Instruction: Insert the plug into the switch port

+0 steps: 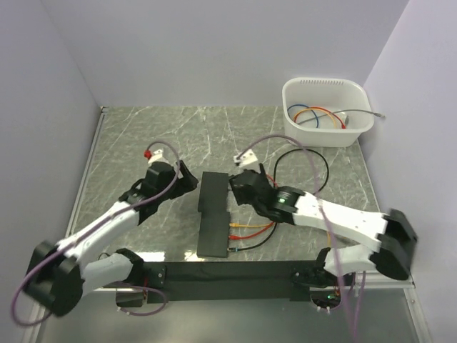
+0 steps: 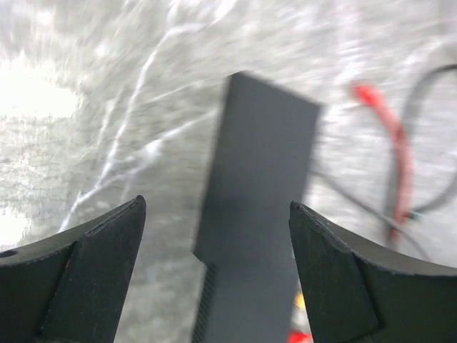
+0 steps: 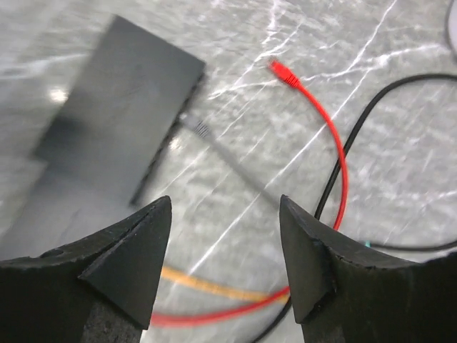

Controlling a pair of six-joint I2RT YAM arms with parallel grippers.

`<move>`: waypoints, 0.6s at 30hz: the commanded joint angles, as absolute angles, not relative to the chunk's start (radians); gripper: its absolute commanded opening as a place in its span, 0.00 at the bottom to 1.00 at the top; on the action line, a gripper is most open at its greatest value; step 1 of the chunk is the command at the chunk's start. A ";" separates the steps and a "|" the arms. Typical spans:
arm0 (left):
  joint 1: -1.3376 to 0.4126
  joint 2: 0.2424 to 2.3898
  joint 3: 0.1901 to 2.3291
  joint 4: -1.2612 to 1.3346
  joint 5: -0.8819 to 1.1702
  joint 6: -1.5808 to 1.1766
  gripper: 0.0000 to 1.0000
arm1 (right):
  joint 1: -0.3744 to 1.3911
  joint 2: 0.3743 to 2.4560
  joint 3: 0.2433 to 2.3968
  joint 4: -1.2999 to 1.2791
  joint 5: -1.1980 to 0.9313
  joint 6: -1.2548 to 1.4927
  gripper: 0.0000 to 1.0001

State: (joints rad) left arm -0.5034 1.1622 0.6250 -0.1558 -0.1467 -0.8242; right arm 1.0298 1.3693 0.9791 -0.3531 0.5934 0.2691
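The black switch (image 1: pixel 213 214) lies flat in the middle of the table. It also shows in the left wrist view (image 2: pixel 260 214) and in the right wrist view (image 3: pixel 121 121). A red cable ends in a loose red plug (image 3: pixel 283 71) lying on the table to the right of the switch. A grey plug (image 3: pixel 202 129) lies close to the switch's side. My left gripper (image 1: pixel 187 179) (image 2: pixel 216 207) is open and empty, hovering to the left of the switch's far end. My right gripper (image 1: pixel 239 184) (image 3: pixel 225 207) is open and empty over the cables beside the switch.
An orange cable (image 1: pixel 251 226) (image 3: pixel 214 286) and a black cable (image 1: pixel 314 161) (image 3: pixel 357 136) run beside the switch's right side. A white bin (image 1: pixel 327 128) with several cables stands at the back right. Walls close in on the left, back and right.
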 commanded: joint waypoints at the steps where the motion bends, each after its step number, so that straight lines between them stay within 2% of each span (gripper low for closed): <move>1: -0.520 0.991 0.585 -0.248 -0.175 -0.779 0.88 | 1.054 1.177 0.928 -0.414 0.520 0.360 0.69; 5: -0.526 0.789 0.534 -0.319 -0.224 -0.781 0.91 | 1.101 0.950 0.882 -0.520 0.418 0.460 0.70; 9: -0.578 0.603 0.500 -0.350 -0.368 -0.805 0.90 | 1.132 0.812 0.847 -0.581 0.276 0.557 0.71; 14: -0.578 0.543 0.508 -0.388 -0.552 -0.854 0.90 | 1.166 0.668 0.838 -0.687 0.187 0.663 0.71; 18: -0.578 0.600 0.554 -0.439 -0.736 -0.876 0.90 | 1.170 0.585 0.853 -0.785 0.183 0.715 0.71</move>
State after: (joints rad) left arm -0.5766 0.5606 0.5041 -0.3931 -0.5484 -0.8551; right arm 1.1629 0.6399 0.8436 -0.6777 0.2207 0.6353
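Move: The grey plug already sits in the right-hand side of the upper switch, about 5 cm ahead of the right hand, 2 cm to its left and 13 cm below. At that same depth, the upper switch's middle is 5 cm farther left than the plug, the lower switch 7 cm back and 7 cm left of the hand, and the loose red plug 11 cm ahead and 3 cm right. From the left hand, the grey plug is roughly 3 cm ahead, 11 cm right and 8 cm down. The switch with its grey plug is left alone as both empty, open hands keep withdrawing from it. The right hand draws back about 15 cm while rising and drifting a little right, its wrist rolling left side up some 35 degrees. The left hand backs off upward, then swings left, its fingers tipping up and turning counter-clockwise. ##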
